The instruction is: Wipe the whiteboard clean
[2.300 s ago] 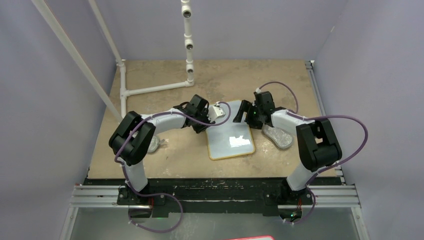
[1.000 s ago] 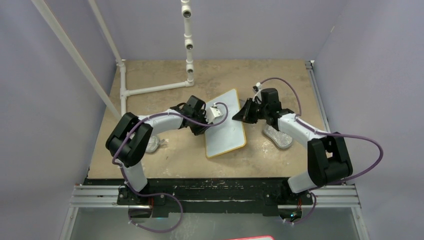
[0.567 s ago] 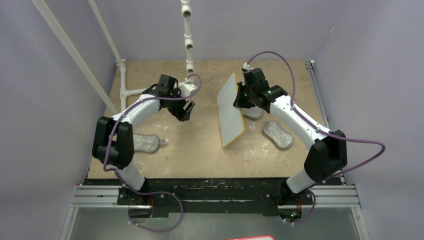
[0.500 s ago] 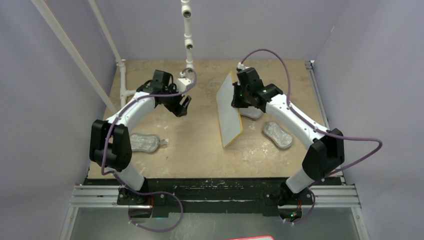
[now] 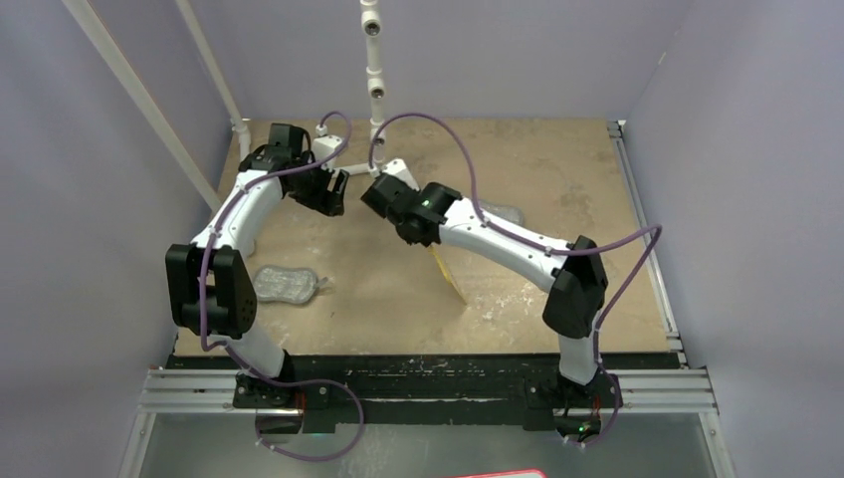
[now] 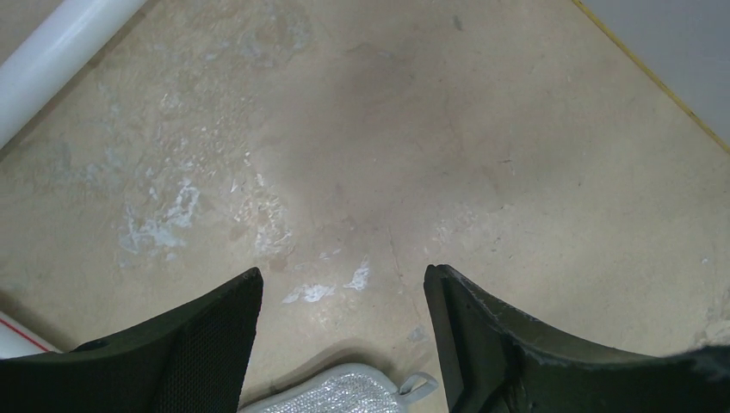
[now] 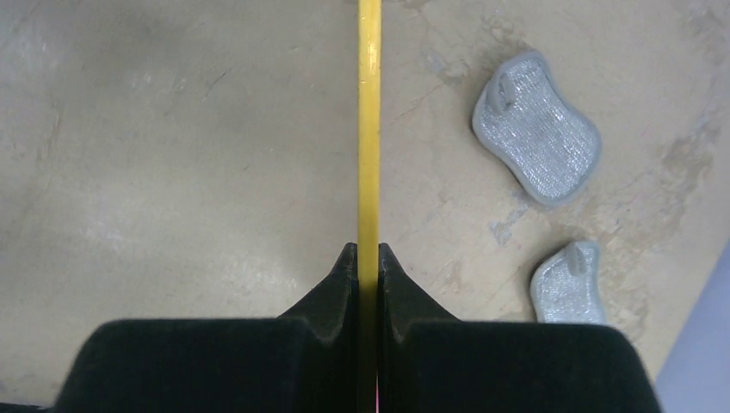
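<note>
My right gripper is shut on the whiteboard, which I see edge-on as a thin yellow rim running straight up from between the jaws. From above, only a short yellow stretch of the whiteboard shows below the right forearm. It stands on edge and tilted over the table's middle, and the right gripper is mostly hidden under its own wrist. The board's face is visible only at the top right of the left wrist view. My left gripper hangs open and empty at the far left, above bare table, with its fingertips wide apart.
A grey cloth pad lies at the near left and also shows under the left jaws as a pad. A second pad lies behind the right arm. The right wrist view shows two pads. A white pipe frame stands at the back.
The right gripper has carried the whiteboard on edge leftward, toward the table's middle. The left gripper has opened, let go of the board and moved back to the far left.
</note>
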Controlling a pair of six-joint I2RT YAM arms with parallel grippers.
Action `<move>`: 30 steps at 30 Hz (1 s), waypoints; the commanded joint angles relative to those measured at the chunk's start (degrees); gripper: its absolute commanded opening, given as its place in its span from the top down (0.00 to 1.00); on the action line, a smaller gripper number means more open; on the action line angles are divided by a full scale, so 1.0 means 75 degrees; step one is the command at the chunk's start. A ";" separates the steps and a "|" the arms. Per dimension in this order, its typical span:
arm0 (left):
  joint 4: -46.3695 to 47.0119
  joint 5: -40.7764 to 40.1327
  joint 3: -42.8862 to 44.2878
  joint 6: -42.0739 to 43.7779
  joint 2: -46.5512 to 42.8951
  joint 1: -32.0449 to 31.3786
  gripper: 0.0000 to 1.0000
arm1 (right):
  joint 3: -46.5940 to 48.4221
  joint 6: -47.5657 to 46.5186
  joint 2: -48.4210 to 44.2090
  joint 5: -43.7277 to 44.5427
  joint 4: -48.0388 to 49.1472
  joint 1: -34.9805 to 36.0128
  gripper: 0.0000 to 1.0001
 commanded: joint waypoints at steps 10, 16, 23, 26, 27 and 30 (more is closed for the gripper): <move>0.0170 -0.0798 -0.0361 -0.0159 -0.0248 0.0210 0.29 | -0.2824 -0.3737 -0.0587 0.1753 0.4226 0.1611 1.00; 0.0267 -0.0808 -0.0417 -0.0265 -0.0254 0.0194 0.29 | -0.3838 -0.5093 -0.0919 0.0052 0.6375 0.1911 1.00; 0.0383 -0.0781 -0.0569 -0.0315 -0.0257 0.0200 0.28 | -0.4857 -0.6108 -0.0914 -0.0782 0.8280 0.2518 1.00; 0.0414 -0.0738 -0.0622 -0.0355 -0.0220 0.0200 0.28 | -0.5316 -0.6223 -0.0878 -0.0805 0.8825 0.2688 1.00; 0.0433 -0.0737 -0.0635 -0.0373 -0.0216 0.0200 0.28 | -0.5481 -0.6252 -0.0897 -0.0792 0.9012 0.2710 1.00; 0.0512 -0.0724 -0.0717 -0.0378 -0.0173 0.0200 0.27 | -0.6169 -0.6339 -0.1044 -0.0978 0.9572 0.2735 1.00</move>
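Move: The right hand, some 18 cm above the table, already pinches the steeply tipped whiteboard near the middle of a long edge. The clear table spot where the board is being laid over is about 12 cm left and 2 cm back of it. One sponge lies some 8 cm ahead and 13 cm right of this hand, another 5 cm back and 28 cm right. From the empty left hand the spot is roughly 14 cm right, 10 cm back and 14 cm below. Leftward and back, sinking as it goes, the right hand carries the pinched whiteboard about 14 cm in all over the clear table spot, swinging its wrist some 50 degrees counter-clockwise and bringing the fingers closer to level, so the board turns over. It keeps its grip. The left hand, open, eases a few centimetres left and down, clear of the board. ##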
